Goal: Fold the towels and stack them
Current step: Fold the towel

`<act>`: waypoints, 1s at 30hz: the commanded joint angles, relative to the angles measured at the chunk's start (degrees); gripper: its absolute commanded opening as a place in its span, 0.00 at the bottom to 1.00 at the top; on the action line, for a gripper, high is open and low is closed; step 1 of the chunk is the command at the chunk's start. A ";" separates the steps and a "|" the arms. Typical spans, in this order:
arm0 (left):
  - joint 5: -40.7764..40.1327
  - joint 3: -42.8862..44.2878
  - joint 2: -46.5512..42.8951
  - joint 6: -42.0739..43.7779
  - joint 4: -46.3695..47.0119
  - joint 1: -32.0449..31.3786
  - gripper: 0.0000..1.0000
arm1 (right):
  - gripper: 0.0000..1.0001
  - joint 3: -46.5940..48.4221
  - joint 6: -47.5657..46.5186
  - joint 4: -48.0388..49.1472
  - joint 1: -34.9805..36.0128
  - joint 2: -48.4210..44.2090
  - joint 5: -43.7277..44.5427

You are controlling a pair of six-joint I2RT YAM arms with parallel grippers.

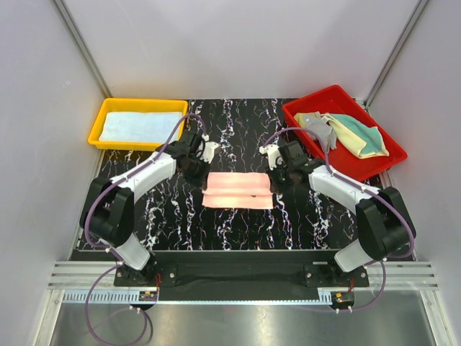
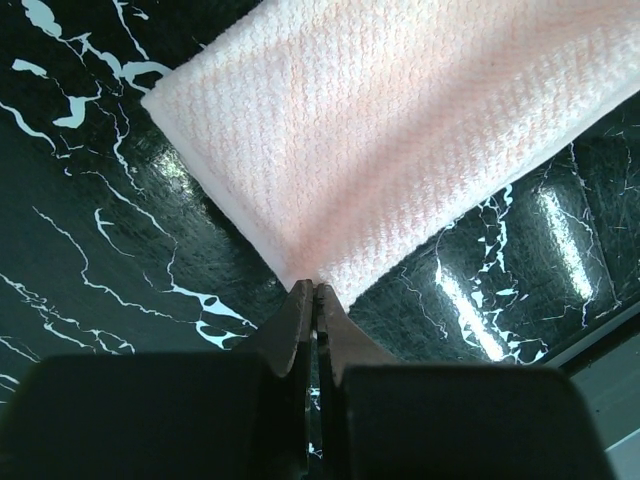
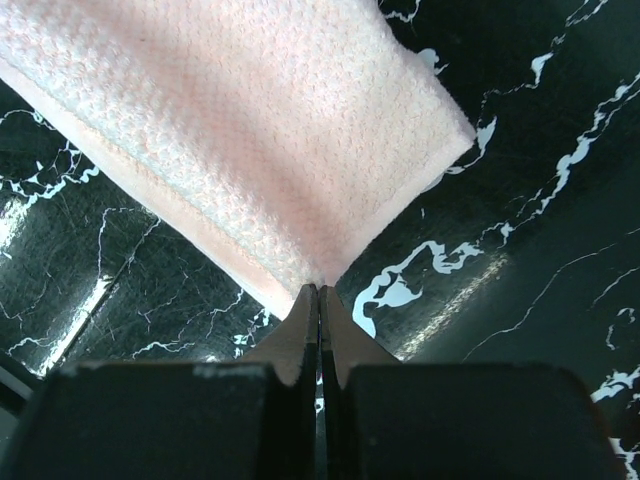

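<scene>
A pink towel [image 1: 238,190] lies folded into a long strip in the middle of the black marbled table [image 1: 238,223]. My left gripper [image 1: 204,175] is shut on its near left corner. In the left wrist view the gripper [image 2: 315,288] pinches the pink towel [image 2: 400,130] at its tip. My right gripper [image 1: 272,180] is shut on the near right corner, and the right wrist view shows the gripper [image 3: 320,289] biting the pink towel [image 3: 250,120] the same way. A light blue towel [image 1: 140,126] lies flat in the yellow tray [image 1: 144,104].
A red tray [image 1: 306,101] at the back right holds a loose heap of a yellow towel [image 1: 346,130], a teal-green towel [image 1: 371,140] and a grey towel [image 1: 323,130]. White walls close in both sides and the back.
</scene>
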 commanded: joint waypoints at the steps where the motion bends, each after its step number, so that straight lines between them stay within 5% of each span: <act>1: 1.65 -0.80 -1.16 -0.94 1.55 -0.12 0.01 | 0.02 -0.26 3.09 -0.73 0.73 0.71 -1.88; 8: 1.48 -2.13 0.06 -1.64 0.76 -1.09 0.03 | 0.07 -0.45 4.24 -3.18 1.08 -0.52 -2.76; 12: 2.10 -2.04 -1.68 -2.70 -0.73 -1.26 0.26 | 0.21 0.25 5.12 -7.13 1.08 -1.04 -3.99; 18: 3.67 -0.02 -6.70 -5.77 -0.47 -1.44 0.41 | 0.32 3.49 10.12 -8.37 1.08 -2.98 -5.75; 30: -1.15 -6.78 -2.56 -22.64 8.31 -1.97 0.38 | 0.34 7.55 29.37 -5.12 0.99 6.34 1.45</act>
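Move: I hold the pink towel's two far corners, folded over low above the table. Under my left hand's corner, the lower layer's near left corner lies about 3 cm back, 1 cm left and 1 cm below. For my right hand, the near right corner is about 4 cm back and 1 cm below, with no sideways offset. The yellow bin is some 20 cm ahead and 19 cm left of my left hand, the red bin some 18 cm ahead and 20 cm right of my right. I draw both held corners back towards the near edge, left about 2 cm, right nearly 4, easing down a centimetre, and open my fingers to let go. Then I hop both hands up some 3 cm and inwards about 2 cm over the towel, the right also going forward again, before they dip; the left turns counter-clockwise, the right clockwise, some 15 degrees each. ##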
